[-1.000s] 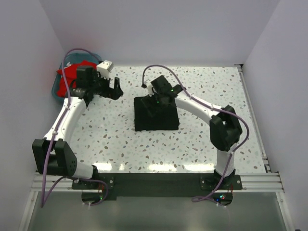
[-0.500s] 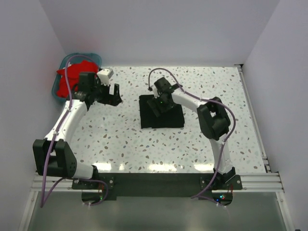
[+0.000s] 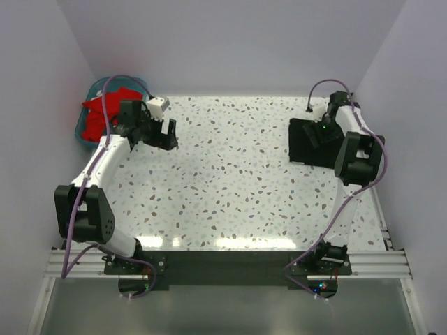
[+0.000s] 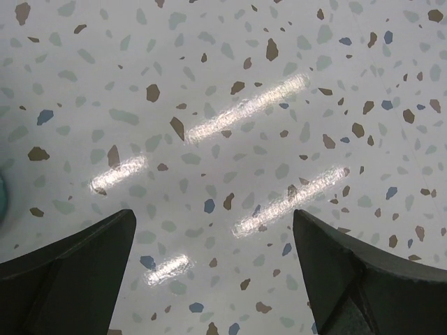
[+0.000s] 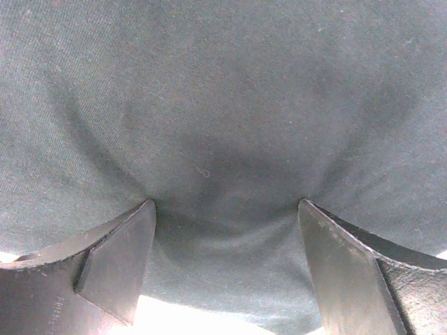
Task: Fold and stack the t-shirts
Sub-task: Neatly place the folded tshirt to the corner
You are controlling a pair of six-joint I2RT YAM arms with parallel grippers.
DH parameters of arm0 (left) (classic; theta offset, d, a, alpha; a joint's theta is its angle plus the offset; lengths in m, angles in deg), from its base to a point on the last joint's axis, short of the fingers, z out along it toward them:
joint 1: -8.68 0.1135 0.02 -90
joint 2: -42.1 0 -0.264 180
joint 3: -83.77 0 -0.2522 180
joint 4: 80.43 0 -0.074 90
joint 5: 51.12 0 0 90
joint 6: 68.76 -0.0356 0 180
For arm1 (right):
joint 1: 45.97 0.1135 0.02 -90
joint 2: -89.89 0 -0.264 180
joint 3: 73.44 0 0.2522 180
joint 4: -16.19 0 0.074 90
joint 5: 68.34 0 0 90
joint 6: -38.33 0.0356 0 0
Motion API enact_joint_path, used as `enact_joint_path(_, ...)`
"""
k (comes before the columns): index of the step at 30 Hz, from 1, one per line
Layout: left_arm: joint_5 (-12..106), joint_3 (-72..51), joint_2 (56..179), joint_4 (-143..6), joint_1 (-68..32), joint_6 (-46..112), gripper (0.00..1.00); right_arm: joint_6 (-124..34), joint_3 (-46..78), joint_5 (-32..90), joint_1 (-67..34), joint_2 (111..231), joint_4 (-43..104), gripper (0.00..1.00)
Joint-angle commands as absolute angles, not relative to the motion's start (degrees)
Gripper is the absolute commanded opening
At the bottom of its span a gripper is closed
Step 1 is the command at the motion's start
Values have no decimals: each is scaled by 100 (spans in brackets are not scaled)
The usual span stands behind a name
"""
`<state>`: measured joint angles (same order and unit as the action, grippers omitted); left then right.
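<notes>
The folded black t-shirt (image 3: 306,143) lies flat at the far right of the table. My right gripper (image 3: 325,130) is down on it, jaws wide apart, both fingertips pressing into the cloth. In the right wrist view the black t-shirt (image 5: 223,105) fills the frame and dents between the tips of the right gripper (image 5: 225,203); nothing is pinched. Red t-shirts (image 3: 100,117) sit bunched in the teal basket at the far left. My left gripper (image 3: 170,135) hovers open just right of the basket, and the left wrist view shows only bare table under the left gripper (image 4: 213,213).
The teal basket (image 3: 79,132) stands in the far left corner against the wall. White walls close the table (image 3: 230,188) on the left, back and right. A metal rail (image 3: 370,181) runs along the right edge, close to the black shirt.
The right gripper has slid the folded black t-shirt from the table's middle to the far right. The left gripper has stayed near the basket, open, shifting only slightly.
</notes>
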<state>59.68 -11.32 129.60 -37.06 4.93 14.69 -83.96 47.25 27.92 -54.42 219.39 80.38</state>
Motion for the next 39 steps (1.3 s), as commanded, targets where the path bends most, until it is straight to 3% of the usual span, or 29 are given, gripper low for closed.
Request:
enact_joint_path(1, 6112, -794, 12990, -3670, 526, 1140, 100, -9631, 5097, 2649, -5660, 22436, 8672, 84)
enact_joint_path(11, 6182, -627, 13061, -3538, 526, 1043, 100, -9869, 5211, 3106, -5758, 21875, 8637, 84)
enact_joint_path(19, 6296, -609, 13017, -3608, 526, 1271, 100, -7586, 5177, 3099, -5714, 20697, 8803, 87)
enact_joint_path(29, 6358, -697, 12938, -3643, 526, 1429, 100, -6416, 2455, 1929, -5608, 19396, 8181, 87)
enact_joint_path(39, 6376, -829, 12797, -3599, 526, 1509, 100, -5791, 1555, 2096, -5582, 19685, 7118, 88)
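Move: The folded t-shirt lies under the right hand's open fingertips, its middle roughly 1 cm to the hand's left, level with it and about 1 cm below. The far right table corner it is being taken to is some 18 cm ahead and 11 cm to the right, about 2 cm lower. From the left hand, the t-shirt is about 61 cm to the right, 6 cm ahead and 15 cm down. With its open fingertips still pressed on the folded t-shirt, the right hand drags it about 3 cm farther right and stays there briefly, twisting slightly counter-clockwise, before it lifts off. It rises some 10 cm and arcs back towards the base over the shirt's near edge, turning clockwise by about 35 degrees from the twist, then sinks to just above the bare table some 13 cm behind its start, fingers open throughout. ##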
